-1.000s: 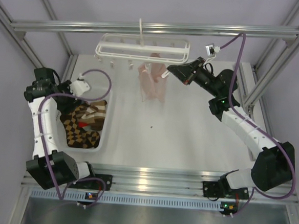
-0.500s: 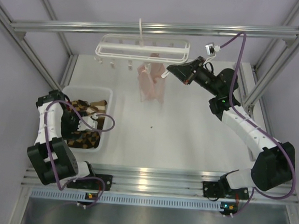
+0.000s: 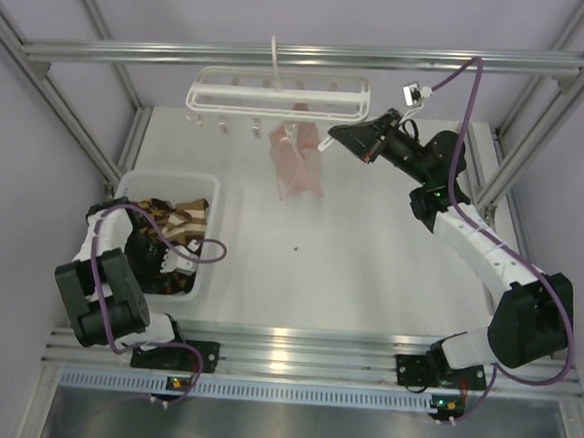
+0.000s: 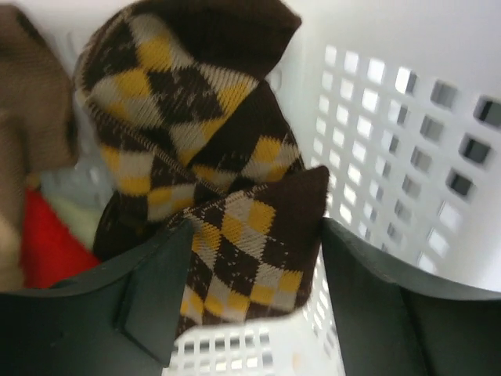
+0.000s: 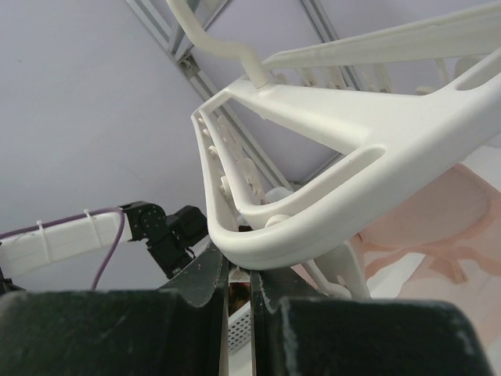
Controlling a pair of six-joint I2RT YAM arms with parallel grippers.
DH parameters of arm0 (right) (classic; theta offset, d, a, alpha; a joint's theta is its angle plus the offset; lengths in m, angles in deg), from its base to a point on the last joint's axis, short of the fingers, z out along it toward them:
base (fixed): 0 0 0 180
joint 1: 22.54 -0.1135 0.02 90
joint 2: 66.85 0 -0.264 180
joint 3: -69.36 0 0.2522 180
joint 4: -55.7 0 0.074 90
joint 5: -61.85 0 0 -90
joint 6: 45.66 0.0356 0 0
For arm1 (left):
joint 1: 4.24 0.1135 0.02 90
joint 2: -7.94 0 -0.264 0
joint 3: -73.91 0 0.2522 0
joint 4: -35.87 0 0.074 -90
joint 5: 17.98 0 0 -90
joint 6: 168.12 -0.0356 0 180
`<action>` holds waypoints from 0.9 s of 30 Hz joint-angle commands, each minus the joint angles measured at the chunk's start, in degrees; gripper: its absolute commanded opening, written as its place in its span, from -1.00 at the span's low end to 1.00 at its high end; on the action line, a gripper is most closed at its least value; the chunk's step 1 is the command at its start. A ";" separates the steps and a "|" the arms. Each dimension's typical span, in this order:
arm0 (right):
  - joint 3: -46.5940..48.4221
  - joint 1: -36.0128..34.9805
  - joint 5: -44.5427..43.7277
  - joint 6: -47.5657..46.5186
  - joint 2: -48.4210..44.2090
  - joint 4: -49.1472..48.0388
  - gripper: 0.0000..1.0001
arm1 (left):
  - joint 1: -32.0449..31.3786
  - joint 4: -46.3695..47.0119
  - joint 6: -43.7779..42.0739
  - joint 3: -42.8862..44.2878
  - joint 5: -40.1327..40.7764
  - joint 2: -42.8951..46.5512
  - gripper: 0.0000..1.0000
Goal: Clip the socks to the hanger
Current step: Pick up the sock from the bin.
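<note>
The white hanger (image 3: 278, 93) hangs by its hook from the overhead bar. My right gripper (image 3: 329, 141) is at its right end, shut on one of the small clips under the rail (image 5: 329, 117). A pale pink sock (image 3: 296, 161) dangles from a middle clip. The brown and orange-tan argyle socks (image 3: 175, 221) lie heaped in a white basket (image 3: 166, 180) at the left. My left gripper (image 4: 246, 290) is down inside the basket, open, with a folded end of one argyle sock (image 4: 254, 243) standing between its fingers.
The basket's perforated wall (image 4: 399, 149) is close on the right of my left gripper. A tan cloth (image 4: 31, 110) and something red (image 4: 47, 243) also lie in the basket. Frame posts stand at the table's back corners. A small dark speck (image 3: 296, 247) lies mid-table.
My left arm has folded back toward its base and lowered its gripper into the near end of the basket, over the argyle socks. The right gripper has stayed at the hanger.
</note>
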 commanded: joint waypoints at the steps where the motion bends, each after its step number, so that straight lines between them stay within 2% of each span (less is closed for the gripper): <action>1: 0.79 0.55 5.19 0.30 1.19 1.49 -1.00 | 0.42 4.11 -39.94 -3.84 -2.95 -0.04 0.33; 2: 0.79 0.46 5.28 0.30 1.28 1.41 -1.00 | 0.51 4.83 -39.94 -4.54 -3.21 -0.13 0.24; 3: 0.88 0.46 5.19 0.30 1.36 1.41 -1.00 | 0.42 5.36 -39.85 -5.07 -4.69 -0.22 -0.02; 5: 1.14 0.46 5.19 0.04 1.19 1.58 -1.00 | 0.42 5.28 -39.76 -4.99 -6.02 0.04 -0.25; 6: 1.23 0.46 5.19 -0.05 1.28 1.84 -1.00 | 0.42 4.58 -39.76 -4.29 -7.07 0.22 -0.54; 8: 1.32 0.55 5.11 -0.58 1.01 2.46 -1.00 | 0.42 2.12 -39.68 -3.06 -7.87 1.44 -0.89; 9: 1.41 0.46 5.10 -0.84 1.01 2.55 -1.00 | 0.42 1.16 -39.59 -1.40 -8.22 1.97 -1.00; 12: 1.32 0.55 4.93 -1.20 0.84 2.81 -1.00 | 0.42 -4.88 -36.17 4.21 -11.90 4.00 -1.00; 17: 1.32 0.55 4.67 -1.72 0.57 3.16 -1.00 | 0.51 -13.61 -25.36 12.75 -20.26 7.42 -1.00; 21: 1.58 0.55 4.66 -2.25 0.31 3.78 -1.00 | 0.51 -13.62 -13.42 17.06 -25.45 9.53 -1.00; 23: 1.58 0.55 4.49 -2.34 0.13 3.95 -1.00 | 0.42 -8.37 -2.54 17.68 -28.68 10.85 -1.00; 24: 1.58 0.46 4.58 -2.43 0.05 3.87 -1.00 | 0.42 -6.17 6.90 17.77 -29.75 11.12 -1.00; 26: 1.58 0.55 4.40 -2.60 0.05 4.13 -1.00 | 0.34 2.00 17.83 17.86 -31.07 11.99 -1.00; 27: 1.50 0.46 4.49 -2.60 0.05 4.13 -1.00 | -0.01 5.85 29.64 17.60 -31.77 12.35 -1.00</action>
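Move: The checkered brown-and-yellow sock I want is already between my left hand's open fingers, its middle about 2 cm below and straight under. A second checkered sock lies roughly 6 cm to the right and 2 cm farther out, the red sock some 10 cm ahead and 2 cm right, and the striped brown sock about 14 cm ahead and 8 cm right, all a few centimetres below. From my right hand, my sock is some 46 cm left, 18 cm back and 36 cm down. I close my left fingers fully on the upper fold of the checkered sock while sinking the last 2 cm into the bin. Holding the pinch, I draw the sock up about 15 cm and forward some 9 cm, out over the red sock, drifting a little right near the end while the wrist swings the fingertips outward by about 30 degrees. ##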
